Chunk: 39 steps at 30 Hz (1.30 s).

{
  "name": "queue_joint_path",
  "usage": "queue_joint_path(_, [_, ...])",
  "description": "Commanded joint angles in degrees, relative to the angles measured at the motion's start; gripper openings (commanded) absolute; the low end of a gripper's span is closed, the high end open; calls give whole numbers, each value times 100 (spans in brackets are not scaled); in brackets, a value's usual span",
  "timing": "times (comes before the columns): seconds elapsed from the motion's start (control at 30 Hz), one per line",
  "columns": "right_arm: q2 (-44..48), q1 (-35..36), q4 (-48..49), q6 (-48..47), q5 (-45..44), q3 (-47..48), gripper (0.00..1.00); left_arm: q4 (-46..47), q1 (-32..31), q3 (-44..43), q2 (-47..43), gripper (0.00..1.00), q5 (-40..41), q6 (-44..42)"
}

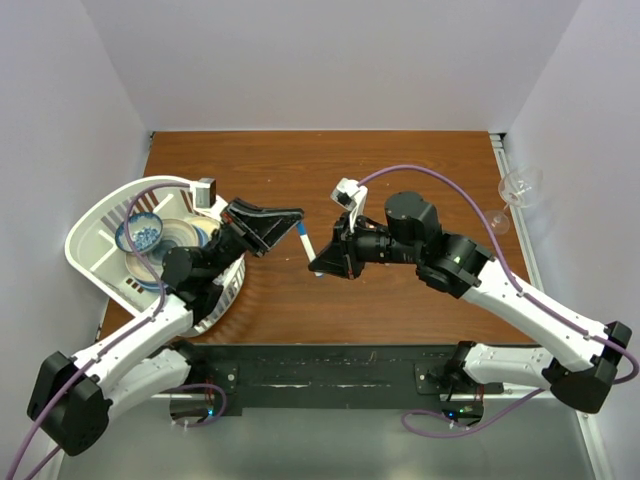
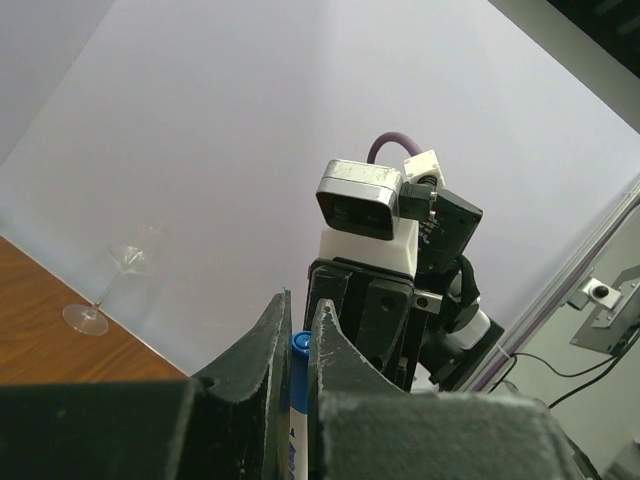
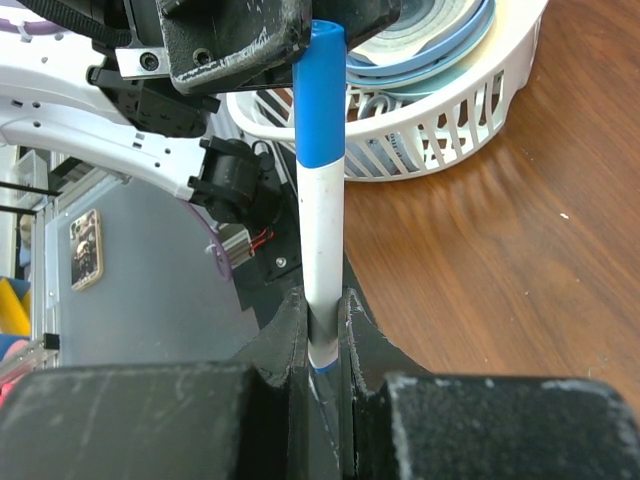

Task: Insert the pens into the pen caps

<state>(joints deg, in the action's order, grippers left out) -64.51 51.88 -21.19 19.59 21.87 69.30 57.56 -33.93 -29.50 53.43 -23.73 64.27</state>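
A thin white pen (image 3: 322, 240) hangs above the table (image 1: 400, 180), held between both grippers. A blue pen cap (image 3: 320, 95) sits over its upper end. My left gripper (image 1: 297, 218) is shut on that cap, whose blue end (image 2: 297, 360) pokes out between the fingertips in the left wrist view. My right gripper (image 3: 322, 300) is shut on the pen's lower end, just above a thin blue ring. From above, the pen (image 1: 304, 241) spans the short gap between the left gripper and the right gripper (image 1: 318, 268).
A white basket (image 1: 88, 215) with a blue-patterned bowl (image 1: 140, 233) and plates stands at the table's left, close behind the left arm. A clear wine glass (image 1: 520, 188) stands at the far right edge. White walls enclose three sides.
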Motion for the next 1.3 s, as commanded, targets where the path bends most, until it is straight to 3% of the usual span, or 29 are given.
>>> queue_joint_path(0.0, [114, -336, 2877, -140, -877, 936, 0, -1797, -439, 78, -7, 0, -2049, -186])
queue_joint_path(0.13, [158, -336, 2585, -211, -667, 579, 0, -3300, -404, -1187, 27, 0, -1487, -1290])
queue_joint_path(0.23, [456, -336, 2419, -237, -657, -27, 0, -4549, -360, -2689, 413, 31, -881, -2029])
queue_joint_path(0.27, [579, -327, 2340, -246, -718, -196, 0, -4856, -351, -3076, 614, 46, -488, -2224])
queue_joint_path(0.33, [922, -336, 2137, -158, -806, -721, 0, -5657, -342, -4166, 782, 51, -82, -2758])
queue_joint_path(0.43, [1230, -336, 1628, 8, -1227, -1206, 0, -6361, -333, -5056, 932, 70, 402, -3331])
queue_joint_path(0.47, [1256, -336, 1488, 70, -1403, -1295, 0, -6597, -333, -5205, 880, 84, 674, -3446])
queue_joint_path(0.53, [1195, -336, 1188, 245, -1850, -1453, 0, -6766, -333, -5163, 749, 100, 921, -3753])
queue_joint_path(0.77, [-25, -362, 669, 966, -3650, -1402, 0, -6644, -333, -3286, -506, 100, 1563, -4308])
queue_joint_path(0.87, [-911, -546, 713, 1178, -3559, -1200, 2, -6643, -333, -2582, -869, 100, 1677, -4502])
queue_joint_path(0.97, [-1806, -714, 161, 1327, -3802, -594, 0, -6766, -333, -2194, -1079, 100, 1906, -4651])
queue_joint_path(1.27, [-3251, -863, 133, 1723, -3927, -119, 4, -6547, -333, -1138, -1669, 100, 2346, -5074])
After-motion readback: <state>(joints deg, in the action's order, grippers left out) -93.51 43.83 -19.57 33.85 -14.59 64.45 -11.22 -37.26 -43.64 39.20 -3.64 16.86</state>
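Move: The right hand already holds the pen, whose blue cap is pinched between the left fingers. The green highlighter, beside which the pen is headed, lies about 19 cm ahead of the right hand, 10 cm to its right and 31 cm below; the red pen lies 3 cm and the purple pen 7 cm farther right, both level with it. From the left hand the highlighter is roughly 11 cm ahead, 13 cm right and 39 cm below. Upward first for both hands: the left rises some 11 cm while its fingers spread wide and let go of the blue cap, then sinks about 20 cm and drifts left, its wrist rolling over. The right lifts about 5 cm, keeping the pen pinched near its lower end, then swings down and forward towards the highlighter, its fingers turning from leftward to forward and down. ##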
